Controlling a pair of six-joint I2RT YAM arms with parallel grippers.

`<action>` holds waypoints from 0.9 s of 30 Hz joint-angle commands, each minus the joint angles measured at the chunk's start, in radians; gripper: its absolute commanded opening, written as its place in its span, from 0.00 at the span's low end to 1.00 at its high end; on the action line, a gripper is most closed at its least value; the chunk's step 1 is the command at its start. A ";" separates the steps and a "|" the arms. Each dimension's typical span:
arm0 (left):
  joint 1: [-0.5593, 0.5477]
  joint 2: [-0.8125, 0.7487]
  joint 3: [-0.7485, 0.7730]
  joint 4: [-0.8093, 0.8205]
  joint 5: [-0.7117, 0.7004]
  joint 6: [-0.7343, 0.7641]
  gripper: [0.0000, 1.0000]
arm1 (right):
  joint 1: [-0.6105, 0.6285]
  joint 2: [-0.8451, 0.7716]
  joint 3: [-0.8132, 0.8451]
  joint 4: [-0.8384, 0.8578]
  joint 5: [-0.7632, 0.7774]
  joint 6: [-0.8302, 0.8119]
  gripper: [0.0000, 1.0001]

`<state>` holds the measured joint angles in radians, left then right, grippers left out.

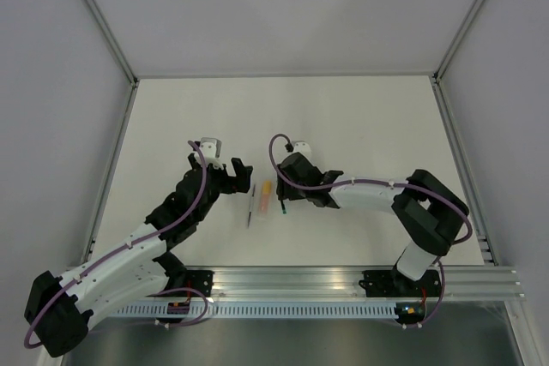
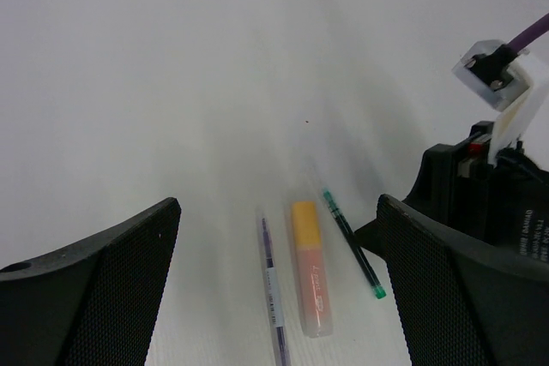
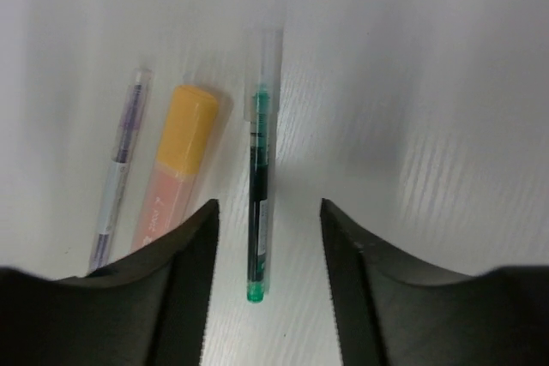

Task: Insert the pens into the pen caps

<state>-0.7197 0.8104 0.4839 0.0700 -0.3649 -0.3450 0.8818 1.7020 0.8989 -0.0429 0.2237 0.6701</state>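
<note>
Three pens lie side by side on the white table. The dark teal-green pen (image 3: 256,203) has a clear cap (image 3: 267,66) over its far end. The thicker orange pen (image 3: 163,203) ends in a stubby orange-yellow cap (image 3: 190,126). The thin grey-white pen (image 3: 116,177) lies at the left. My right gripper (image 3: 268,212) is open and low, with one jaw on each side of the green pen and not touching it. My left gripper (image 2: 276,212) is open and empty, and looks down on the thin pen (image 2: 273,289), the orange pen (image 2: 314,293) and the green pen (image 2: 352,246).
In the top view the pens (image 1: 264,197) lie in the middle near the table's front, between the left gripper (image 1: 240,176) and the right gripper (image 1: 285,201). The right arm's wrist (image 2: 489,203) stands close on the right of the pens. White walls enclose the table (image 1: 360,117).
</note>
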 commanded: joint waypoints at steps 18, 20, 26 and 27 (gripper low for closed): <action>0.000 -0.054 -0.033 0.106 0.181 -0.008 1.00 | -0.110 -0.472 -0.093 0.026 0.029 -0.159 0.98; 0.000 -0.074 -0.042 0.128 0.213 -0.009 1.00 | -0.112 -0.475 -0.107 0.034 0.055 -0.155 0.98; 0.000 -0.108 -0.062 0.148 0.225 -0.006 1.00 | -0.112 -0.490 -0.114 0.034 0.114 -0.161 0.98; 0.000 -0.114 -0.064 0.148 0.225 -0.005 1.00 | -0.112 -0.499 -0.124 0.034 0.126 -0.161 0.98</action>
<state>-0.7197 0.7147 0.4259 0.1635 -0.1688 -0.3458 0.7712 1.2469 0.7876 -0.0586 0.2733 0.5220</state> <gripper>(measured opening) 0.993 0.979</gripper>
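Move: The green pen, its tip in the clear cap, lies about 2 cm below the right hand, its middle some 1 cm ahead and 1 cm left. From that hand, the highlighter is about 5 cm left and 1 cm back, and the purple pen some 9 cm left and 2 cm back. For the left hand, the green pen is roughly 9 cm right, 2 cm ahead and 17 cm below. Opening wide, the right hand rises some 12 cm, shifting right from the green pen; left eases back-right. ##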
